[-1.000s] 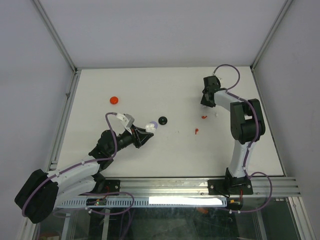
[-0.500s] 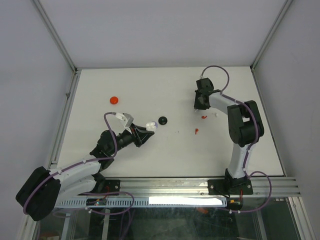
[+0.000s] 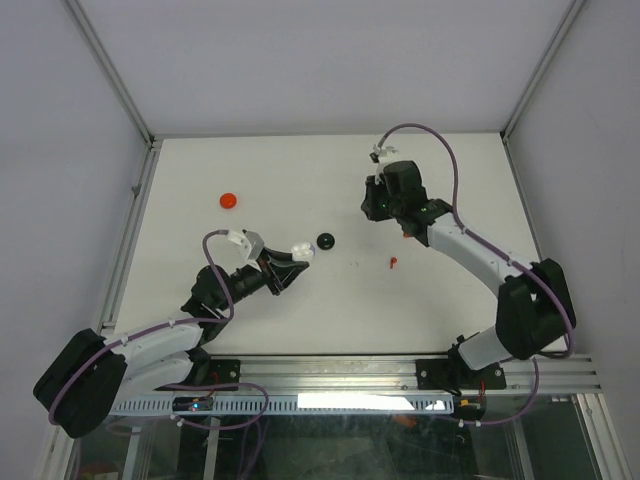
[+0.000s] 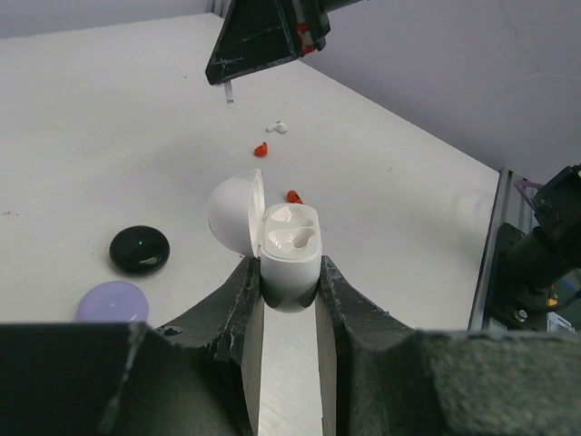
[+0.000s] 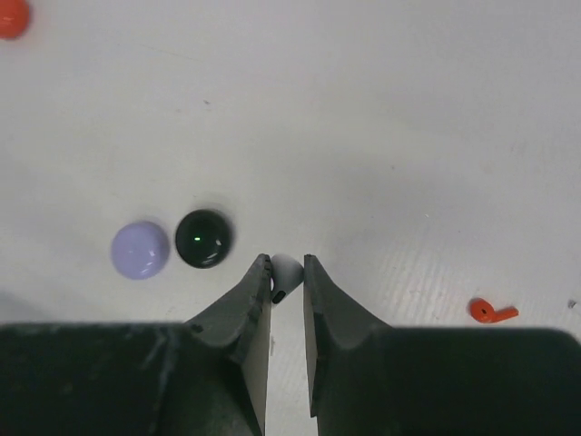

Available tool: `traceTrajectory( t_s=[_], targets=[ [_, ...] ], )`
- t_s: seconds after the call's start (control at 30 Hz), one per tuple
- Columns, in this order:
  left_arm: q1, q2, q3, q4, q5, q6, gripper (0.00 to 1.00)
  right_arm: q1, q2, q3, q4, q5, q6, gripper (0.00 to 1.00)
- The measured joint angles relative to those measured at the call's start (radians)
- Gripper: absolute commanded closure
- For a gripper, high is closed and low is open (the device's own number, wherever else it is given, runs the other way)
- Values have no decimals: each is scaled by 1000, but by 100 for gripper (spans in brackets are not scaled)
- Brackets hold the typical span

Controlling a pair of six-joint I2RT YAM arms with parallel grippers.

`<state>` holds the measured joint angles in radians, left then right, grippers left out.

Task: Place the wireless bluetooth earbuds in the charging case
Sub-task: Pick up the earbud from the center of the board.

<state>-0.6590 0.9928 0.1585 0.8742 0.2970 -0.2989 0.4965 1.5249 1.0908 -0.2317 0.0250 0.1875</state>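
Note:
My left gripper (image 4: 289, 272) is shut on the base of the white charging case (image 4: 290, 243), whose lid (image 4: 238, 211) stands open; from above the case (image 3: 301, 251) shows left of centre. Over the far middle of the table, my right gripper (image 5: 287, 263) is shut on a white earbud (image 5: 287, 270). In the top view that gripper (image 3: 372, 205) hangs right of and beyond the case. Two red earbuds (image 3: 393, 263) (image 3: 408, 234) lie on the table, and another white earbud (image 4: 277, 127) lies farther off.
A black disc (image 3: 326, 241) sits just right of the case, with a lavender disc (image 4: 112, 302) beside it. A red disc (image 3: 229, 199) lies at the far left. The table (image 3: 300, 170) is white, with a metal rail along its near edge.
The right arm has swung left from the back right towards the middle of the table, its gripper closing on the white earbud. The left gripper has edged slightly with the case.

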Motion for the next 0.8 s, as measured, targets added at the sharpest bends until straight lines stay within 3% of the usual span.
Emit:
traceTrajectory(
  t_s=[0.4,0.8],
  targets=[
    [6,35,1,124,91,72,100,197,-364,-153,188,-53,-159,87],
    [6,82,53,215,178,87,100,364,-511,-229,312,-135,-286,87]
  ],
)
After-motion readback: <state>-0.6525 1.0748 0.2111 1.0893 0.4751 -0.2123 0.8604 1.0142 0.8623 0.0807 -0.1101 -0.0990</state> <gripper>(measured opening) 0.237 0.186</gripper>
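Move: The right hand, already gripping the white earbud, has the open charging case in the left fingers about 18 cm to its left, 14 cm back and nearly at its own height. On the table some 13 cm below it, the black disc lies about 11 cm left and 1 cm back, and the purple disc 16 cm left and 4 cm back. From the left hand, the earbud is roughly 15 cm ahead, 19 cm right and about level. Keeping the white earbud pinched, the right hand climbs about 16 cm while drawing back some 14 cm and left 9 cm towards the charging case, its fingers tipping up from a downward slant to nearly level as it swings counter-clockwise to point more to the left. The left hand keeps its hold on the open case and lifts it about 5 cm, easing slightly right and tilting its fingers up some 15 degrees, with both grippers' openings unchanged. ##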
